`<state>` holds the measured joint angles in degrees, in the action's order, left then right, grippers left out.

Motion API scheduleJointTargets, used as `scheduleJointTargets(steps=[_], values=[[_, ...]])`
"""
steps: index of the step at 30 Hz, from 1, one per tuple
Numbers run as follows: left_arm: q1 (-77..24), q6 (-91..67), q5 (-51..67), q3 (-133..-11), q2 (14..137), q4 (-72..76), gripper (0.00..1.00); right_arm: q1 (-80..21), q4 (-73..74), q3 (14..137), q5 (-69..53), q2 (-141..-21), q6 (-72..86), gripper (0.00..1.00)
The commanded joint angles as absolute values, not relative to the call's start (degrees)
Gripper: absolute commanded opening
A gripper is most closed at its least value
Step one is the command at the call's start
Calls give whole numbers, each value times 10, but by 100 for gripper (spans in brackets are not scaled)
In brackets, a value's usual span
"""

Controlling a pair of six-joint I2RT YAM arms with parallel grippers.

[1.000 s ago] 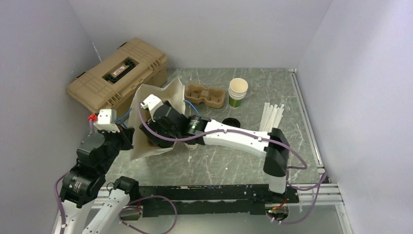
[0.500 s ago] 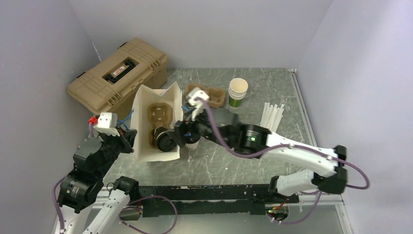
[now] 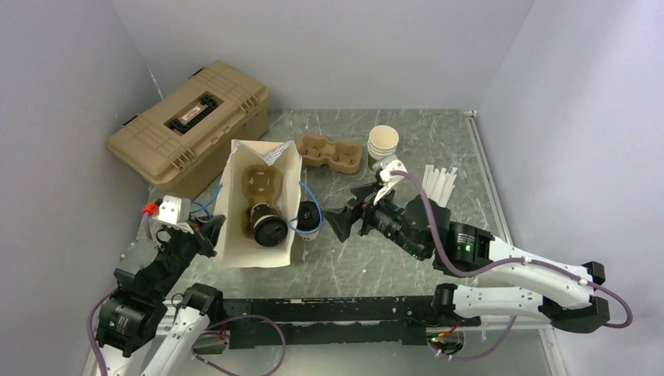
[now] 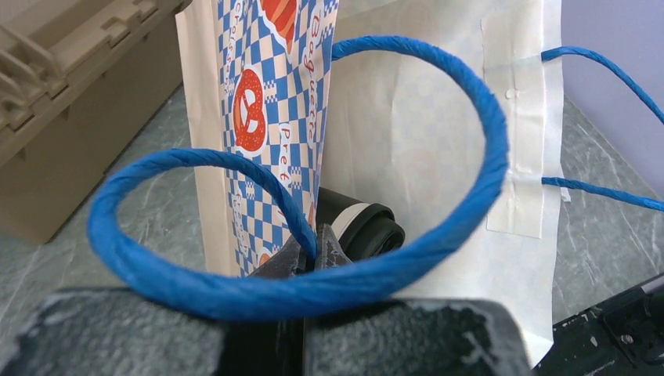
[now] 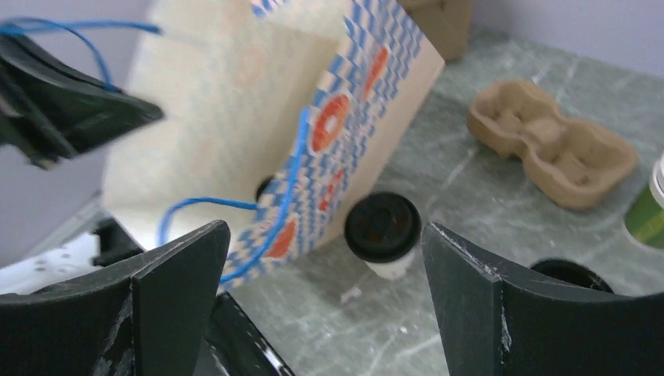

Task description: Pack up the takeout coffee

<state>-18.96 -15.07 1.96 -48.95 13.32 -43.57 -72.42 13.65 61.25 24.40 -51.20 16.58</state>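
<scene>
One takeout coffee (image 3: 310, 218), a pale cup with a black lid, stands on the table just right of the open paper bag (image 3: 232, 205). The same cup (image 5: 383, 227) lies ahead of my right gripper (image 5: 322, 229), which is open and empty. In the top view this gripper (image 3: 337, 222) hangs a short way right of the cup. A second lidded cup (image 3: 268, 229) lies tilted inside the bag on a brown carrier. My left gripper (image 3: 210, 229) is shut on the bag's blue handle (image 4: 313, 227), and the cup in the bag (image 4: 364, 227) shows behind it.
A tan toolbox (image 3: 192, 117) stands at the back left. Right of the bag lie a cardboard cup tray (image 3: 329, 153), a stack of lidless cups (image 3: 382, 147) and white straws (image 3: 438, 186). Black lids (image 5: 571, 274) sit right of the standing cup.
My right gripper has pulled out of the bag and moved right, leaving a lidded cup inside. The bag now stands open and upright. My left gripper keeps hold of the handle.
</scene>
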Motion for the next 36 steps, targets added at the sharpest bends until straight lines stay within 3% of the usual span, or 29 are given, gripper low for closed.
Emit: scheduleJointTargets(steps=[1,14,22,36], values=[[-192,-109,77,-466,115,-362,0,-726,179,569,312,-506,200,96],[-192,-70,102,-435,79,-335,0,-693,138,515,288,-600,234,97],[-192,-102,4,-464,113,-381,0,-631,138,556,244,-684,259,97],[-191,-125,-83,-475,147,-411,0,-567,100,544,185,-702,295,98]])
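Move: The lidded coffee cup still outside the bag stands about 10 cm ahead of the right hand, 8 cm to its left and 30 cm below. The bag's middle is some 18 cm left and 10 cm ahead, 22 cm down; the lid stack is 13 cm ahead, 9 cm right and 34 cm down. From the left hand, the bag's middle is 10 cm ahead, 8 cm right, 15 cm down, and that cup 10 cm ahead, 17 cm right, 23 cm down. Towards the cup beside the bag, the open, empty right hand sinks about 17 cm, nearly straight down at first, then also reaches some 8 cm forward while tipping its fingers down and turning clockwise, about 15 degrees. The left keeps the blue handle pinched, draws it 2 cm right, then brings it about 4 cm back left and 2 cm forward, swinging counter-clockwise. ##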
